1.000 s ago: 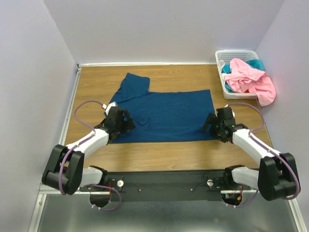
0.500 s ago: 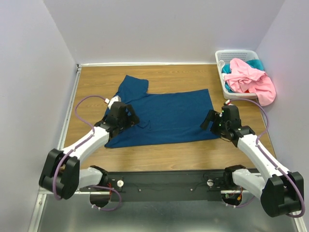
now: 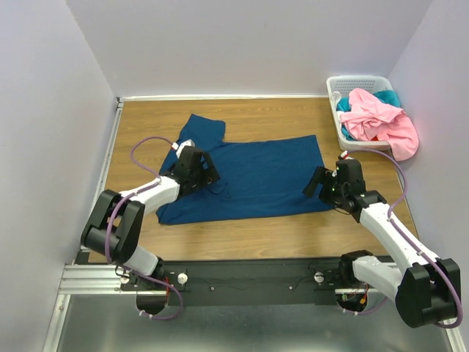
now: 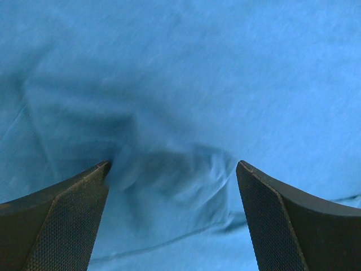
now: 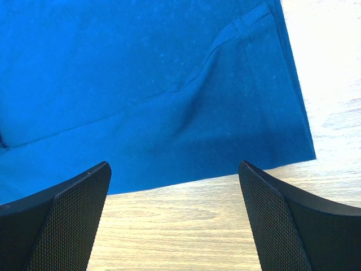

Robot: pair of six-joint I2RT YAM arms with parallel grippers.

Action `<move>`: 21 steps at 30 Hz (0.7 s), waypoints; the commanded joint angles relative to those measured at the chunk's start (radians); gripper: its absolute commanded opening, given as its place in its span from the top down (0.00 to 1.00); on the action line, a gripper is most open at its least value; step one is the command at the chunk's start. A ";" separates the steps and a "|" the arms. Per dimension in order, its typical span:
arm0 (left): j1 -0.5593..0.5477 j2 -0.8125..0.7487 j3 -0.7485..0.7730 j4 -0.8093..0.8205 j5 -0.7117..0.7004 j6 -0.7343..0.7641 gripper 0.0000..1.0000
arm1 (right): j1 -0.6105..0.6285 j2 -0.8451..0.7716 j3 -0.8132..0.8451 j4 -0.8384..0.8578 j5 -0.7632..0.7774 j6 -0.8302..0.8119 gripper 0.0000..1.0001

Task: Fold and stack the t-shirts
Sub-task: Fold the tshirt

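Observation:
A dark blue t-shirt (image 3: 256,172) lies spread on the wooden table, one sleeve pointing to the far left. My left gripper (image 3: 212,174) rests low on its left part and stands open, with a raised wrinkle of the cloth (image 4: 169,169) between its fingers (image 4: 67,220). My right gripper (image 3: 315,183) hovers open over the shirt's right hem (image 5: 282,113), with bare wood between its fingertips (image 5: 282,226). A pink t-shirt (image 3: 381,121) spills over a white basket (image 3: 357,79), and a brighter teal t-shirt (image 3: 390,97) lies under it.
The basket stands at the far right corner against the wall. Walls close in the table at the back and on both sides. A metal rail (image 3: 242,279) with the arm bases runs along the near edge.
My left gripper has slid farther onto the shirt, away from the near edge, but the cloth's near-left corner has not shifted with it. My right gripper lifted back slightly and then held still.

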 commanded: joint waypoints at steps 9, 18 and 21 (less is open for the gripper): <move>-0.005 0.137 0.160 0.048 0.009 0.023 0.02 | 0.000 0.000 0.010 0.020 0.023 -0.009 0.00; -0.005 0.240 0.291 0.034 -0.057 0.055 0.02 | 0.000 0.002 0.012 0.019 0.048 -0.012 0.00; -0.005 0.312 0.361 0.015 -0.080 0.084 0.02 | -0.001 -0.003 0.013 0.019 0.049 -0.014 0.00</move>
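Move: The sleeve that sticks out from the folded t-shirt's far left part is next for the open left hand: about 14 cm ahead, 3 cm to its left and some 3 cm below. The notch where the sleeve meets the far edge is about 10 cm ahead and 4 cm right; a small ridge of bunched cloth lies about 3 cm back and 1 cm right. From the right hand, the sleeve lies some 21 cm ahead, 37 cm left and 6 cm lower. Towards the t-shirt's sleeve and the notch beside it, the left hand reaches forward about 8 cm over the cloth, drifting some 3 cm to the right. It stays level at first, then rises by a couple of centimetres as the fingers tip up about five degrees, staying wide open and taking no grip. ##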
